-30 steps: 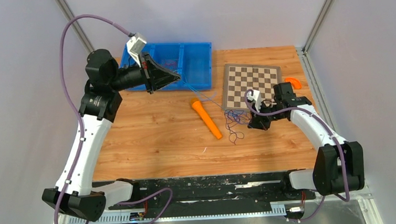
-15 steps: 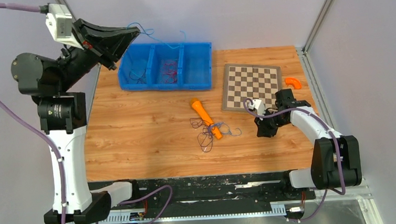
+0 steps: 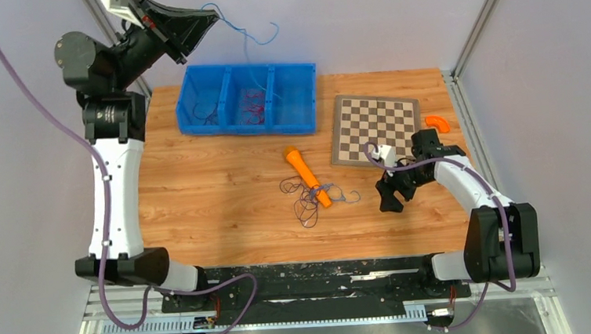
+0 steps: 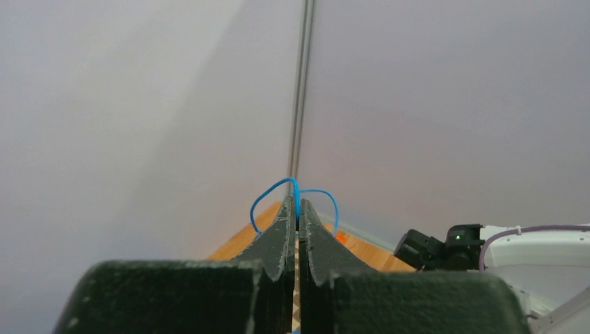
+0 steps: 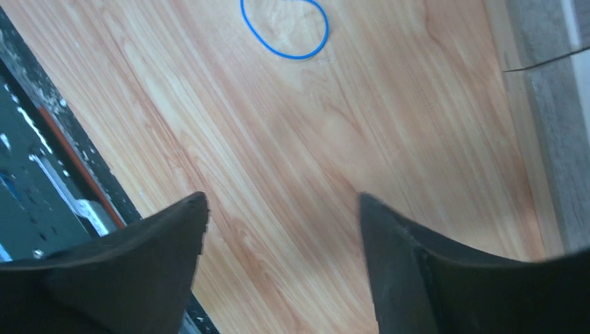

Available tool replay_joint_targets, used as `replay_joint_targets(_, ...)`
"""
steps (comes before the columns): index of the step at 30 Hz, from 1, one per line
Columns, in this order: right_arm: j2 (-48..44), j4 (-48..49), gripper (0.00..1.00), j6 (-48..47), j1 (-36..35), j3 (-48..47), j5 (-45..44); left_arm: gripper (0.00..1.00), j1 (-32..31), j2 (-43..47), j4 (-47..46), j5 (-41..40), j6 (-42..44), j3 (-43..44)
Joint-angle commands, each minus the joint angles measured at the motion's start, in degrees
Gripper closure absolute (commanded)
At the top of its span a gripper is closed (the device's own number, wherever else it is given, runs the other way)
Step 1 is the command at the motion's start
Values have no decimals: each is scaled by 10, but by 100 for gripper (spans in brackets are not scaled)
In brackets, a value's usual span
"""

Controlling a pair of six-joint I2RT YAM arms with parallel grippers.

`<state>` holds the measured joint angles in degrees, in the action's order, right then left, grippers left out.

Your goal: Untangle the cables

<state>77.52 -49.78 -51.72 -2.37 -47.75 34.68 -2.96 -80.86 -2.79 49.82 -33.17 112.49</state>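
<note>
My left gripper (image 3: 207, 17) is raised high above the blue bin's (image 3: 305, 119) back left corner, shut on a thin blue cable (image 3: 256, 38) that dangles to its right; in the left wrist view (image 4: 297, 203) the blue cable (image 4: 268, 195) loops out of the closed tips. A dark purple and blue tangle (image 3: 304, 198) lies on the table around the orange tool (image 3: 307, 175). My right gripper (image 3: 390, 202) is open and empty low over the wood, right of the tangle; its wrist view (image 5: 282, 205) shows a blue loop (image 5: 285, 31) ahead. Red cables (image 3: 253, 105) and dark ones (image 3: 208, 112) lie in the bin.
A checkerboard (image 3: 376, 126) lies at the back right with an orange curved piece (image 3: 437, 123) beside it. Grey walls close in on the left, the back and the right. The table's near edge with a black rail (image 3: 307, 268) is just behind my right gripper.
My left arm has swung up and right with the blue cable, lifting it higher above the bin. My right gripper has moved slightly toward the near edge. The tangle stays by the orange tool.
</note>
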Motion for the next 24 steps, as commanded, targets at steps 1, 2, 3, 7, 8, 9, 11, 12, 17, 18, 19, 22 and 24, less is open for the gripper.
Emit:
replay_joint_targets(1, -19, -22, 14, 25, 1, -45, 32, 100, -5, -33, -80, 17, -57, -12)
replay_joint_targets(2, -21, -24, 8, 31, 1, -49, 35, 100, -15, -46, -92, 25, -57, -18)
replay_joint_targets(3, -23, -25, 2, 37, 2, -54, 39, 100, -21, -52, -95, 27, -48, -20)
replay_joint_targets(7, -27, -27, 0, 65, 3, -73, 51, 100, -66, -104, -91, 26, -8, -18)
replay_joint_targets(8, -25, -27, 0, 72, 4, -77, 54, 100, -71, -112, -90, 24, -2, -12)
replay_joint_targets(9, -23, -27, 0, 79, 5, -82, 58, 100, -80, -130, -89, 21, 7, -9)
replay_joint_targets(11, -18, -31, 0, 87, 7, -89, 67, 100, -88, -157, -88, 18, 23, 0)
replay_joint_targets(12, -17, -33, 0, 91, 6, -92, 71, 100, -90, -166, -87, 17, 33, 3)
replay_joint_targets(17, -9, -37, 0, 102, 7, -98, 80, 100, -92, -223, -72, 11, 72, 4)
replay_joint_targets(18, -8, -38, 0, 102, 7, -97, 80, 100, -92, -227, -71, 9, 82, 1)
replay_joint_targets(19, -9, -38, 0, 103, 7, -95, 80, 100, -92, -236, -71, 7, 86, -1)
replay_joint_targets(22, -7, -39, 0, 103, 7, -93, 84, 100, -92, -259, -68, 0, 99, -2)
replay_joint_targets(24, -7, -40, 0, 105, 7, -94, 86, 100, -92, -282, -67, -9, 108, 1)
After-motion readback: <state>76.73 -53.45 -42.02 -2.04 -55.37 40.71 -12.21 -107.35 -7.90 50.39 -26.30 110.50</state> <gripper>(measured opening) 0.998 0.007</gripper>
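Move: The left hand holds the light-blue cable high up; the blue bin's right compartment lies about 26 cm ahead, 12 cm to its right and 58 cm below. The red cables' middle compartment is 26 cm ahead and 1 cm right; the orange microphone is 5 cm ahead and 14 cm right, about 60 cm down. From the empty right hand, the dark and blue cable tangle lies some 6 cm ahead, 16 cm left and 6 cm down. Left carries its pinched blue cable some 25 cm down, forward and rightward towards the bin; right rises, opening. ##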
